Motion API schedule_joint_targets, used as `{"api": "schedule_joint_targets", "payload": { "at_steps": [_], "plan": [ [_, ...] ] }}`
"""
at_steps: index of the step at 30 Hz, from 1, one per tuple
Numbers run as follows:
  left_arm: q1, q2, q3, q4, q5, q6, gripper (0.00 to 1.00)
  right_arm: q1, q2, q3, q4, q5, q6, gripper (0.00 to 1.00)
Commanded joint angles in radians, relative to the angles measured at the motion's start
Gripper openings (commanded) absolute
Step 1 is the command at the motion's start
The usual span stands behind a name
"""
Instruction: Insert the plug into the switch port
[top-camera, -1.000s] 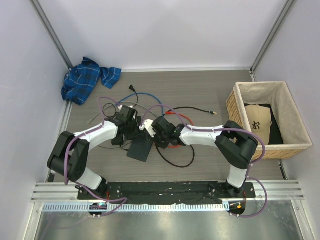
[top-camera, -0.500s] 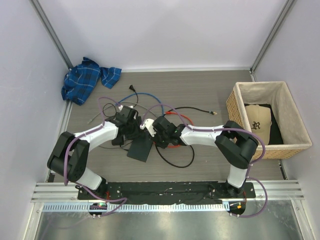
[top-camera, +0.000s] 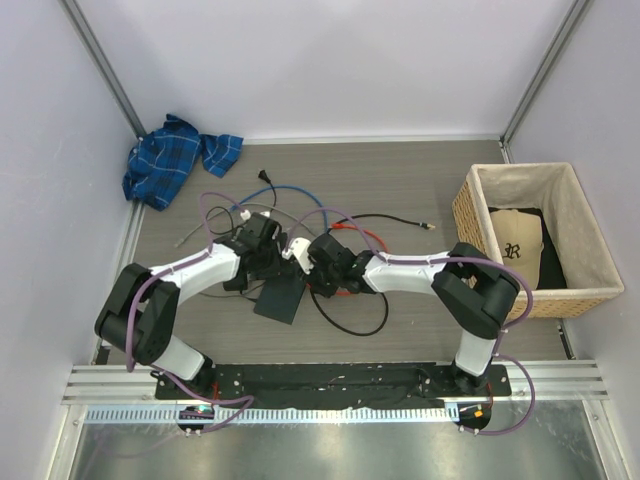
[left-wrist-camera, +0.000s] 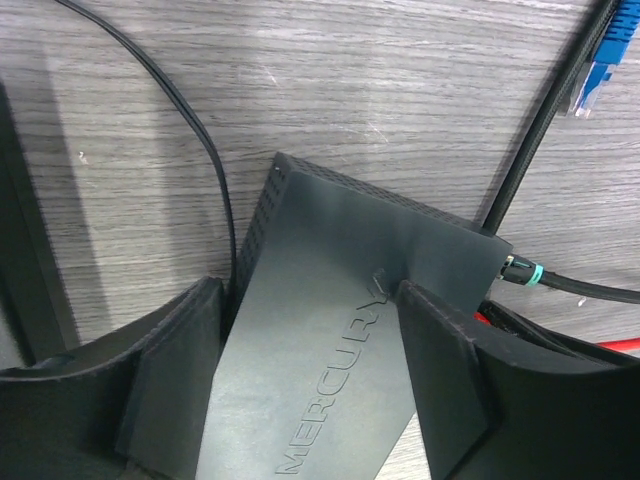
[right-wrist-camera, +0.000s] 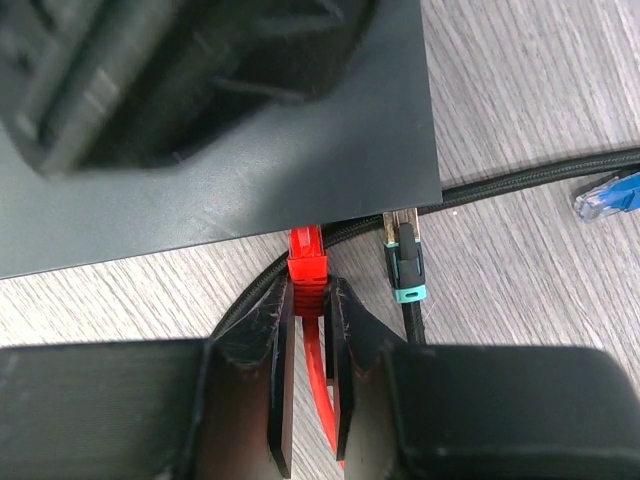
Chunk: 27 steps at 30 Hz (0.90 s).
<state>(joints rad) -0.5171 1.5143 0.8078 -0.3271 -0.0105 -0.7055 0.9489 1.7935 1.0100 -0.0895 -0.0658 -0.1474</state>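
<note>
The switch (left-wrist-camera: 330, 300) is a flat dark grey box marked MERCURY; it lies at the table's middle in the top view (top-camera: 281, 299). My left gripper (left-wrist-camera: 305, 370) is open around it, a finger on each long side. My right gripper (right-wrist-camera: 310, 300) is shut on the red plug (right-wrist-camera: 308, 268), whose tip touches the switch's edge (right-wrist-camera: 300, 190) and goes under its lip. The port itself is hidden. From above, the two grippers meet over the switch's far end, left (top-camera: 264, 260) and right (top-camera: 318, 258).
A black braided cable with a teal-ringed plug (right-wrist-camera: 404, 262) lies just right of the red plug. A blue plug (right-wrist-camera: 606, 196) lies further right. Loose cables (top-camera: 300, 205) tangle behind the switch. A blue plaid cloth (top-camera: 178, 160) lies far left, and a wicker basket (top-camera: 586, 232) with a cap stands right.
Both grippers have stayed in place over the switch's far end. The left one has opened a little wider around the switch; the hold on the red plug is unchanged.
</note>
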Motion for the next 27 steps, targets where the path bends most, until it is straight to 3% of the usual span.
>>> {"api": "schedule_joint_targets", "payload": {
  "at_steps": [1, 2, 5, 14, 21, 27],
  "plan": [
    [-0.063, 0.032, 0.008, -0.082, 0.071, -0.032, 0.75, 0.034, -0.005, -0.011, 0.309, -0.074, 0.017, 0.12],
    [-0.058, 0.027, 0.027, -0.098, 0.048, -0.028, 0.76, 0.034, -0.02, -0.025, 0.266, -0.066, 0.016, 0.23],
    [-0.043, 0.009, 0.077, -0.156, -0.041, 0.004, 0.83, 0.034, -0.072, -0.065, 0.199, -0.031, 0.02, 0.39],
    [0.023, -0.121, 0.208, -0.322, -0.189, 0.101, 1.0, -0.036, -0.259, -0.091, -0.015, 0.044, -0.001, 0.66],
    [0.068, -0.303, 0.28, -0.415, -0.276, 0.213, 1.0, -0.217, -0.254, 0.03, -0.05, -0.025, -0.05, 0.68],
    [0.085, -0.443, 0.228, -0.339, -0.376, 0.3, 1.0, -0.308, -0.067, 0.223, -0.038, -0.003, -0.054, 0.66]
  ]
}}
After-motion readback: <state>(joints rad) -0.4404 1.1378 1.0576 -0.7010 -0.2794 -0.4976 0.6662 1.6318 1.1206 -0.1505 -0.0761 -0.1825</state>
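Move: The red plug is already at the switch port, pinched in the right hand's fingers; the switch's middle lies some 5 cm to that hand's left and 1 cm back. The black plug with the teal band sits about 2 cm ahead and 1 cm right of the right hand, the blue plug 7 cm ahead and 2 cm right. From the left hand, the switch's middle is about 4 cm back and 1 cm left, the black adapter level and 10 cm left. The red plug is let go at the port: the right fingers open and ease back about 1 cm, then the hand climbs and swings forward and right, away from the switch and out over the loose cables, turning slightly clockwise. The left fingers, already loosening, spread fully off the switch; that hand rises some 16 cm and drifts left towards the adapter's side, its fingertips tipping outward. ##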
